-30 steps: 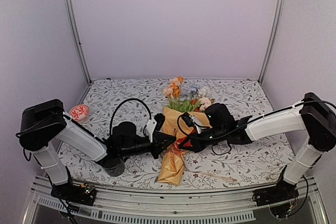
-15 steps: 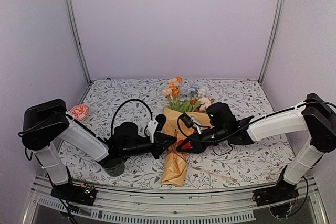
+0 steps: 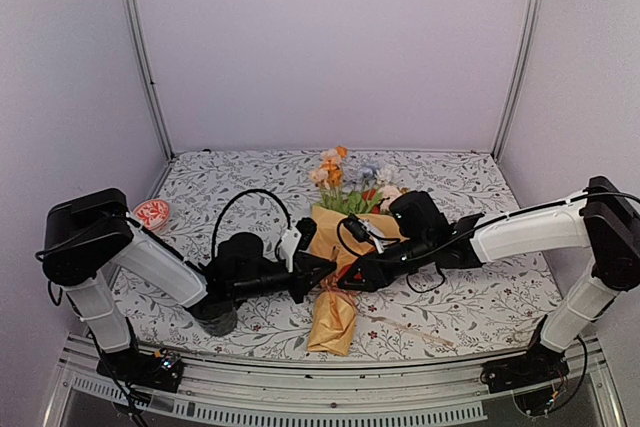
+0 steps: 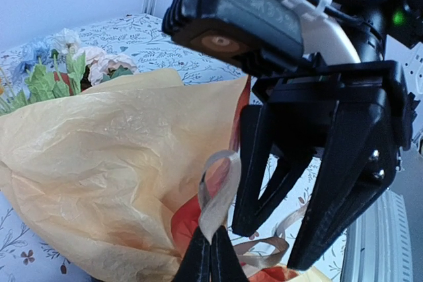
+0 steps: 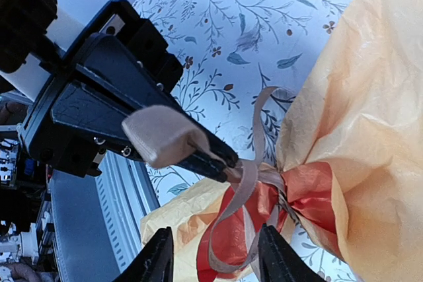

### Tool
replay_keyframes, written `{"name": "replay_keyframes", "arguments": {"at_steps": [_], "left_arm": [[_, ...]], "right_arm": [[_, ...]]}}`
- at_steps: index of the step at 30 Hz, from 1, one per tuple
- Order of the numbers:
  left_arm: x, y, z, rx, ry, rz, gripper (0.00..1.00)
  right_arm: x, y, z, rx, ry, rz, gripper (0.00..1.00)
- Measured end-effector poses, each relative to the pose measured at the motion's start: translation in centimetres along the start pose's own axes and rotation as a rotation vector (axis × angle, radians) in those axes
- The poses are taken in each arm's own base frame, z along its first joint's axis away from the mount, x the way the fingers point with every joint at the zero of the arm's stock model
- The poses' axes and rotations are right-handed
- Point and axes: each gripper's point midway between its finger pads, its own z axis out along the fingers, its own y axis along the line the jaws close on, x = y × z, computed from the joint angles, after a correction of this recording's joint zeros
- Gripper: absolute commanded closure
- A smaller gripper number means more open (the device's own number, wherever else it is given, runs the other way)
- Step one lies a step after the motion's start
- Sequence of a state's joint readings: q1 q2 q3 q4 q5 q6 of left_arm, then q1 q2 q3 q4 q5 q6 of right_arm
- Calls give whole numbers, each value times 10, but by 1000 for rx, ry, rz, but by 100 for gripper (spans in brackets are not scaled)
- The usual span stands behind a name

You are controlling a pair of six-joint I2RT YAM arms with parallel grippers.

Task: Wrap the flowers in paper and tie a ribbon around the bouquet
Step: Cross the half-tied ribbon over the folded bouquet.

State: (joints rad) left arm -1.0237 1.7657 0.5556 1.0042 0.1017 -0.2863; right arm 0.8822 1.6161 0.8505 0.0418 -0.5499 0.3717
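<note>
The bouquet lies mid-table, its mustard-yellow paper [image 3: 335, 312] cinched at a waist where the orange-red side [image 5: 310, 189] shows. The flowers [image 3: 345, 179] stick out at the far end. My left gripper [image 4: 211, 259] is shut on a loop of the tan ribbon [image 4: 219, 186] just beside that waist, and the ribbon [image 5: 246, 186] winds round the waist. My right gripper [image 5: 215, 259] is open, its fingers [image 4: 337, 183] on either side of the hanging ribbon loop without touching it. In the top view the two grippers [image 3: 325, 269] [image 3: 350, 279] meet over the waist.
A red-patterned cup [image 3: 152, 214] stands at the left edge. A dark mug [image 3: 215, 319] sits under my left forearm. A loose ribbon tail [image 3: 415, 332] trails over the cloth at the front right. The table's front rail [image 3: 330, 387] is close in front of the cone's tail.
My right gripper has opened and let go of the ribbon. The left gripper keeps its hold, and the bouquet has barely shifted.
</note>
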Motion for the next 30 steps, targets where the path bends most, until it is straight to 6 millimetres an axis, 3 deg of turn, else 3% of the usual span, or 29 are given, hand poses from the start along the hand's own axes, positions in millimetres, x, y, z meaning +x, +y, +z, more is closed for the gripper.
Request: {"name": "replay_keyframes", "arguments": {"at_steps": [4, 9, 11, 17, 30], "left_arm": [[1, 1, 0, -3, 4, -1, 100], [1, 2, 0, -5, 3, -5, 100], [1, 2, 0, -5, 3, -5, 100], [1, 2, 0, -5, 3, -7, 100], [1, 3, 0, -6, 2, -8, 100]], "right_arm": [[-3, -3, -7, 30, -10, 3, 58], [-5, -10, -9, 59, -12, 13, 90], [-6, -12, -10, 71, -11, 16, 95], [-15, -17, -4, 87, -4, 19, 99], [-4, -15, 19, 20, 105, -12, 99]]}}
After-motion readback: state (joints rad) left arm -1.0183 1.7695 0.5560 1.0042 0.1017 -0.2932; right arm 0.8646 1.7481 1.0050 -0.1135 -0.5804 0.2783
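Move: Just in front of the right hand's half-open fingers hangs the loose ribbon loop, about 1 cm ahead, 1 cm left and 1 cm lower. The bouquet's tied waist lies some 3 cm ahead, 3 cm left and 4 cm below this hand; the paper tail is roughly 6 cm back, 2 cm left and 8 cm down. From the left hand, already shut on its ribbon strand, the loose loop is around 2 cm back, 3 cm right and 2 cm lower. The right fingers close fully on the loose ribbon loop and pinch it while the hand eases about 2 cm forward and slightly right. Then, kept shut, they turn back left and down some 2 cm, towards the tied waist under the left gripper. The left hand stays in place, still gripping its upright ribbon strand. ##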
